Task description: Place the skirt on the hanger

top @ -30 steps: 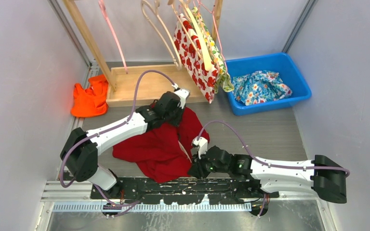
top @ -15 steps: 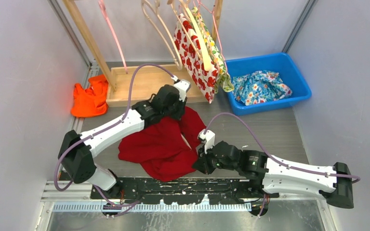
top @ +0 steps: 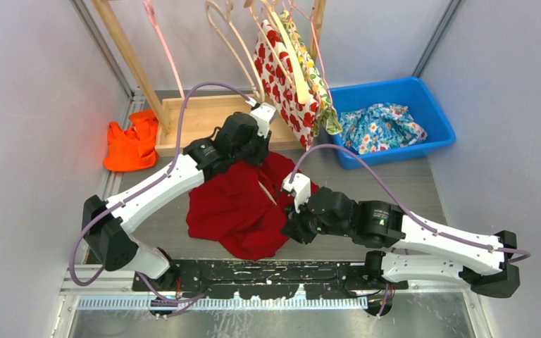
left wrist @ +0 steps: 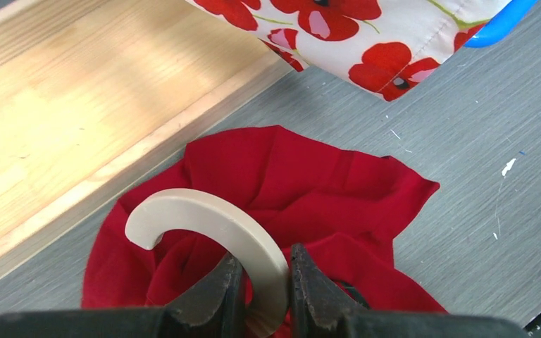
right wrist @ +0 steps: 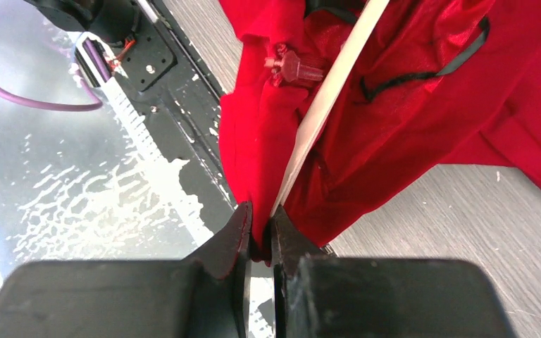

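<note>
The red skirt [top: 243, 204] is held up bunched over the grey table between the two arms, draped over a cream hanger. In the left wrist view the hanger's curved hook [left wrist: 204, 218] rises out of the skirt [left wrist: 338, 190], and my left gripper [left wrist: 264, 274] is shut on the hook's stem. From above, the left gripper [top: 250, 151] is at the skirt's far edge. My right gripper [top: 292, 229] is at the near right edge. In the right wrist view it [right wrist: 260, 232] is shut on a fold of the skirt [right wrist: 408, 105], right beside the end of the hanger bar [right wrist: 327, 98].
A wooden rack [top: 204, 123] stands at the back with empty hangers and floral skirts [top: 289, 70] hanging from it. A blue bin [top: 394, 156] with a floral cloth [top: 380, 127] sits at the back right. An orange cloth [top: 132, 144] lies at the left wall.
The right gripper has closed on the skirt's fold and moved away from the near edge. The left gripper has moved toward the rack, and the skirt has risen with both.
</note>
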`<action>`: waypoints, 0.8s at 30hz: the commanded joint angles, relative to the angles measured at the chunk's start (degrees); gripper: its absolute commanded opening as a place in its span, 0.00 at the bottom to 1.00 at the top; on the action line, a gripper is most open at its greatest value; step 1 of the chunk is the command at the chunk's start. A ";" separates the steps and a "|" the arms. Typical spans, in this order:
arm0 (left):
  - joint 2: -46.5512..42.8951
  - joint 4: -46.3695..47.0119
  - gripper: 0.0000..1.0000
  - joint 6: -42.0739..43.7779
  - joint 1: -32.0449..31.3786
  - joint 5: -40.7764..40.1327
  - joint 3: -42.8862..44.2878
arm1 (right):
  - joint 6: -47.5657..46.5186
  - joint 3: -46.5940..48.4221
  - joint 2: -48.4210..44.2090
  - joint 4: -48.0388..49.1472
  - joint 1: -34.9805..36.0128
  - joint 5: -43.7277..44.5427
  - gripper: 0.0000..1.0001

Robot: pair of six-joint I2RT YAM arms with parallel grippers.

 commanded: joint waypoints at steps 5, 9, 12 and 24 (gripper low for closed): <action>-3.03 -5.59 0.00 5.30 -0.13 -0.80 -1.13 | -8.79 17.18 2.96 0.49 -0.14 5.71 0.01; -3.74 -5.53 0.00 5.08 -0.63 -0.75 -1.78 | -11.78 21.60 5.14 1.36 -0.12 9.72 0.01; -4.88 -5.19 0.00 4.82 -0.92 -0.28 -2.40 | -15.06 22.97 6.29 2.41 -0.27 16.94 0.01; -14.95 -7.51 0.00 2.71 -1.70 5.26 -1.86 | -13.10 21.87 9.28 9.42 -23.95 6.91 0.01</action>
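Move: The left hand holds the hanger by its hook, the right the hanger's other end with red skirt. From the left hand the hung poppy skirt on the rack is about 19 cm ahead, 7 cm right and slightly higher; the empty beige hangers are some 21 cm ahead, 3 cm left, higher still. From the right hand that poppy skirt is roughly 35 cm ahead and 2 cm left, the blue bin 28 cm ahead, 28 cm right, lower. The right hand lifts its gripped hanger end, then sweeps it 10 cm forward; the left draws the hook left. ##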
